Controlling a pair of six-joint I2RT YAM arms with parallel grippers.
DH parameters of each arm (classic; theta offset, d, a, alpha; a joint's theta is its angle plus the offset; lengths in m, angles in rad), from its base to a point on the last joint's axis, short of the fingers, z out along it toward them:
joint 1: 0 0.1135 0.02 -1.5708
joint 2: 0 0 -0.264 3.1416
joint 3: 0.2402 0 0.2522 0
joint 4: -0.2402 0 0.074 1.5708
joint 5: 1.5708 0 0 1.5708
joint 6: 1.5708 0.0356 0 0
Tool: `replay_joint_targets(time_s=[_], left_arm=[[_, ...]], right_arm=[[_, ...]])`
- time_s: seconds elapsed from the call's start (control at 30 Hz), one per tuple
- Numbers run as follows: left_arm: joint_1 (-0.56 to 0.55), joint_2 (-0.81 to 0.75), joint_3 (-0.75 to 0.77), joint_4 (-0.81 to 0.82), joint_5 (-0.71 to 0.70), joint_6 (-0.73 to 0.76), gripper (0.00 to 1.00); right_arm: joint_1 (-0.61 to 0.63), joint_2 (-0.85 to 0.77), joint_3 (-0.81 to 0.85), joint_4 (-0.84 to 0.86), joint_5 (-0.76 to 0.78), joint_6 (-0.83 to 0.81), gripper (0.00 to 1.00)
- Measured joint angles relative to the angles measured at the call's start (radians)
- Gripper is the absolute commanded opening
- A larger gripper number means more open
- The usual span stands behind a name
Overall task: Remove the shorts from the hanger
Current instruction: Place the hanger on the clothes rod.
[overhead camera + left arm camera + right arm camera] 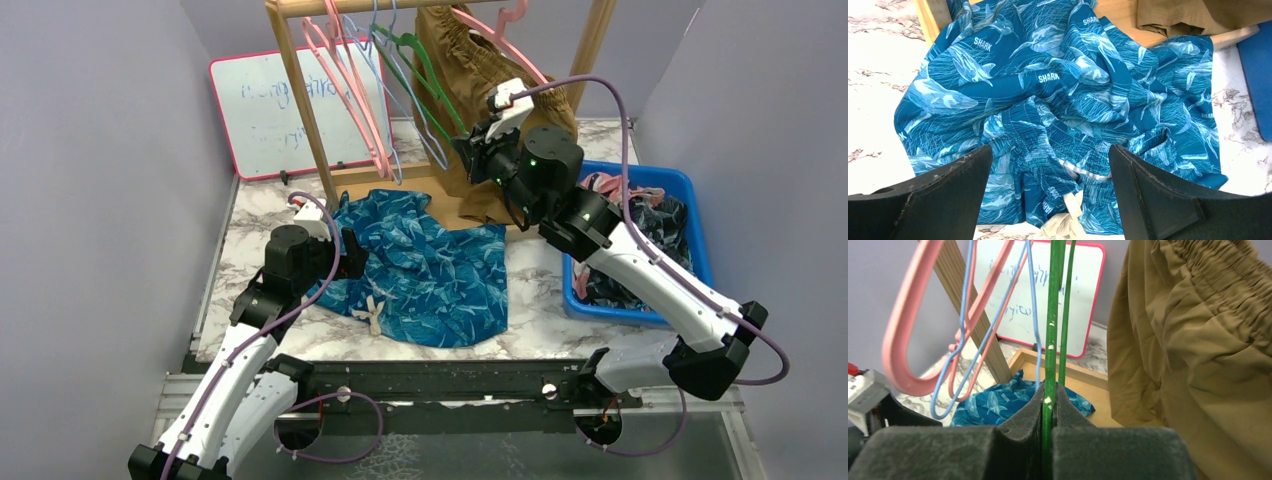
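Blue shark-print shorts [430, 270] lie crumpled on the marble table, off any hanger, with their white drawstring [1068, 220] at the near edge. My left gripper [350, 260] hovers at their left edge, open, its fingers [938, 195] wide apart over the fabric [1058, 90] and holding nothing. Tan-brown shorts [480, 70] hang by the elastic waist on a pink hanger [500, 40] at the rack's right end. My right gripper [468, 150] is just left of them, shut on the wire of an empty green hanger [1054, 315] that passes between its pads [1030, 415]. The tan shorts [1198, 350] fill the right of that view.
The wooden rack [300, 100] carries empty pink hangers [350, 90] and two blue ones [1034, 315]. A whiteboard [260, 110] leans against the back wall. A blue bin [690, 190] with several garments sits at the right, under my right arm.
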Motion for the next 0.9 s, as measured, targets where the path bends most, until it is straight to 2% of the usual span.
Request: replay_joint_targets(time_s=[0.3, 0.57, 0.6, 0.67, 0.77, 0.9], left_arm=[[0.000, -0.002, 0.000, 0.000, 0.000, 0.000, 0.89], [0.000, -0.002, 0.000, 0.000, 0.000, 0.000, 0.89], [0.000, -0.002, 0.000, 0.000, 0.000, 0.000, 0.89], [0.000, -0.002, 0.000, 0.000, 0.000, 0.000, 0.89], [0.000, -0.002, 0.000, 0.000, 0.000, 0.000, 0.89], [0.000, -0.002, 0.000, 0.000, 0.000, 0.000, 0.89]], right_arm=[[0.000, 0.026, 0.006, -0.016, 0.006, 0.000, 0.05], [-0.003, 0.082, 0.100, -0.041, 0.019, -0.007, 0.07], [-0.003, 0.087, 0.100, -0.042, 0.019, -0.007, 0.10], [-0.005, 0.093, 0.099, -0.044, 0.019, -0.006, 0.21], [-0.007, 0.089, 0.084, -0.040, 0.019, -0.002, 0.46], [-0.007, 0.050, 0.011, -0.035, 0.019, 0.001, 0.61]])
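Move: The right hand still pinches the green hanger by its lower near corner; the stretch of clothes rod its hook goes to lies roughly 15 cm ahead, 8 cm to the left and 17 cm above. The blue hangers' middle is some 8 cm ahead, 7 cm left and 6 cm up, the pink hangers' 8 cm ahead, 12 cm left and as high. The brown shorts hang about 14 cm ahead, 4 cm right, slightly lower. From the left hand that rod spot is about 22 cm ahead, 4 cm right and 40 cm up. Keeping its pinch on the green hanger's lower corner, the right hand settles down about 1 cm below the rod, then eases forward and slightly left while bobbing up some 1.5 cm. It then sinks again by about 2.5 cm, drawing back slightly, and the fingers open to about half, letting go of the corner with the wrist nearly unturned. ##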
